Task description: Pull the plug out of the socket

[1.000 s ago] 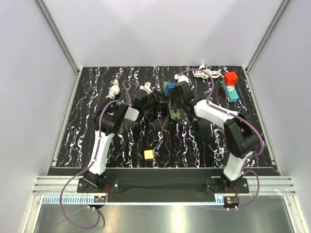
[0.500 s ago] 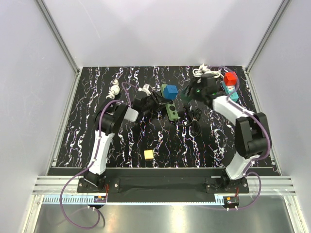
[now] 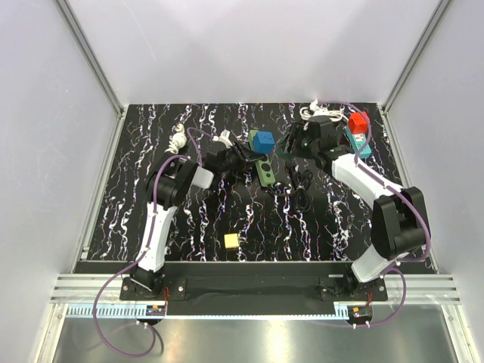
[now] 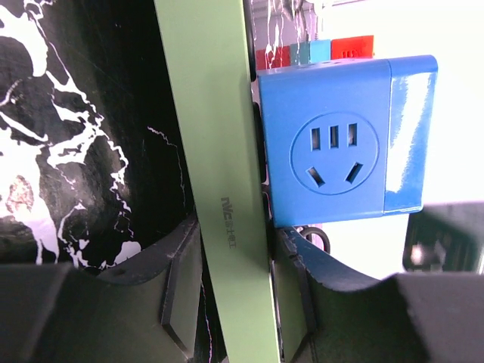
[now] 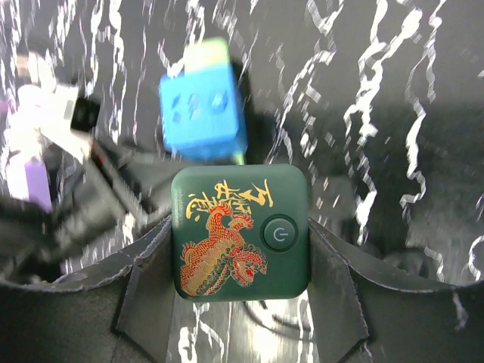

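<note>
A light green socket strip point(image 3: 265, 171) lies on the black marbled table with a blue cube adapter point(image 3: 262, 141) plugged into its far end. My left gripper point(image 3: 236, 156) is shut on the strip; in the left wrist view its jaws point(image 4: 231, 291) clamp the green strip point(image 4: 219, 174) beside the blue cube point(image 4: 340, 144). My right gripper point(image 3: 293, 145) is shut on a dark green square plug with a dragon print point(image 5: 240, 231), held apart from the strip, right of the blue cube point(image 5: 203, 121). A black cable point(image 3: 302, 184) trails below it.
A red cube point(image 3: 358, 121) sits on a teal strip point(image 3: 357, 145) at the back right, with a coiled white cable point(image 3: 314, 113) beside it. A small white plug point(image 3: 178, 140) lies at the back left. A yellow cube point(image 3: 231, 240) sits near the front.
My right gripper has come away from the green strip with the dark green plug, moving right and back, then a little left. The left gripper still holds the strip.
</note>
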Available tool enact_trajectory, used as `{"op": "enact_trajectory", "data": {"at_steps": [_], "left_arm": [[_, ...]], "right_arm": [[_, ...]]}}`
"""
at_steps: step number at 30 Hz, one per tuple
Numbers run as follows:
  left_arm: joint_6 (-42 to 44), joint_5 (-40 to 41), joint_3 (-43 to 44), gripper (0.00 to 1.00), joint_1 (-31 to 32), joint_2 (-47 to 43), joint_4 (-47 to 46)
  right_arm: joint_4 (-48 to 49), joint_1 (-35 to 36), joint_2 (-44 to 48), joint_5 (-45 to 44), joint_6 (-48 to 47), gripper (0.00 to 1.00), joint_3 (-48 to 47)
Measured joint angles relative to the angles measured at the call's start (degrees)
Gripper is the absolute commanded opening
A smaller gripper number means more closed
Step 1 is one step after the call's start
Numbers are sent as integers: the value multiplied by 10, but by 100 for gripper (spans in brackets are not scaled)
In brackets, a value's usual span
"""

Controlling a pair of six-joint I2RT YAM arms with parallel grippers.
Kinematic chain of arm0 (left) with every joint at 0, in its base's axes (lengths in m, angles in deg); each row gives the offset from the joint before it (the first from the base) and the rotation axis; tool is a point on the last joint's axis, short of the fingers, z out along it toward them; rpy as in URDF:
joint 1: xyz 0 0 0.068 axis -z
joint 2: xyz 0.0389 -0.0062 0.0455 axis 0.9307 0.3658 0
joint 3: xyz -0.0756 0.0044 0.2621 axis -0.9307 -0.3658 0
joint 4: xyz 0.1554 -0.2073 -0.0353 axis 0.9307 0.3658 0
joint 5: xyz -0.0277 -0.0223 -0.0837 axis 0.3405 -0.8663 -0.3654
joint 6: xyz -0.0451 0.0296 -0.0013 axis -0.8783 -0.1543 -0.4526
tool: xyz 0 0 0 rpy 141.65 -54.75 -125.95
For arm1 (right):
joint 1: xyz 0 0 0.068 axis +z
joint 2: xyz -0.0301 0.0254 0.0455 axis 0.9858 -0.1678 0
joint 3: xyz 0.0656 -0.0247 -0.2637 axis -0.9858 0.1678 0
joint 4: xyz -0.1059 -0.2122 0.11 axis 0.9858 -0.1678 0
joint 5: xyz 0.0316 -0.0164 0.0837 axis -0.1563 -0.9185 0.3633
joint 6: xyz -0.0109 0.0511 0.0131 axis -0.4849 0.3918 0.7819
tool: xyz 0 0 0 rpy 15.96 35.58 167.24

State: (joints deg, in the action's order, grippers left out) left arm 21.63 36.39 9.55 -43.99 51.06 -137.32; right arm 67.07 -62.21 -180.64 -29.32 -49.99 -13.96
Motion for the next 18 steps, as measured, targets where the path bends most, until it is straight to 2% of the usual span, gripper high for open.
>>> {"op": "enact_trajectory", "data": {"at_steps": [3,9,13,18], "left_arm": [[-1,-8,2,16,-3,3,-2],[-1,-11,2,23,-5,3,-3],[0,-12,2,25,-6,3,-3],[1,-12,2,25,-6,3,-3]], "right_arm": [[-30,37,23,-17,-17,0,16],[-91,140,67,-40,-31,0,74],[-130,160,96,9,-28,0,103],[-193,158,116,121,-26,0,104]]}}
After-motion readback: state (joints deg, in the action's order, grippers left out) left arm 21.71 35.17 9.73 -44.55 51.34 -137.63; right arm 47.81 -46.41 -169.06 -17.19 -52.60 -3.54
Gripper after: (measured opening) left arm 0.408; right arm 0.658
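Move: Behind and to the left of the right hand, which already holds the freed dark green plug, lies open table by the yellow plug, about 24 cm back, 17 cm left and 14 cm below. The green socket's middle is some 4 cm ahead, 7 cm left and 13 cm lower; the black cable coil is 6 cm back, 6 cm right and 15 cm down. From the left hand, the yellow plug is roughly 28 cm back, 9 cm left. Carrying the dark green plug away from the socket, the right arm swings quickly back about 18 cm towards the yellow plug, drifting left some 8 cm and sinking a little early on. Its wrist turns counter-clockwise and tips down as it goes, with the fingers keeping their hold. The left hand stays put, still gripping the green socket. ##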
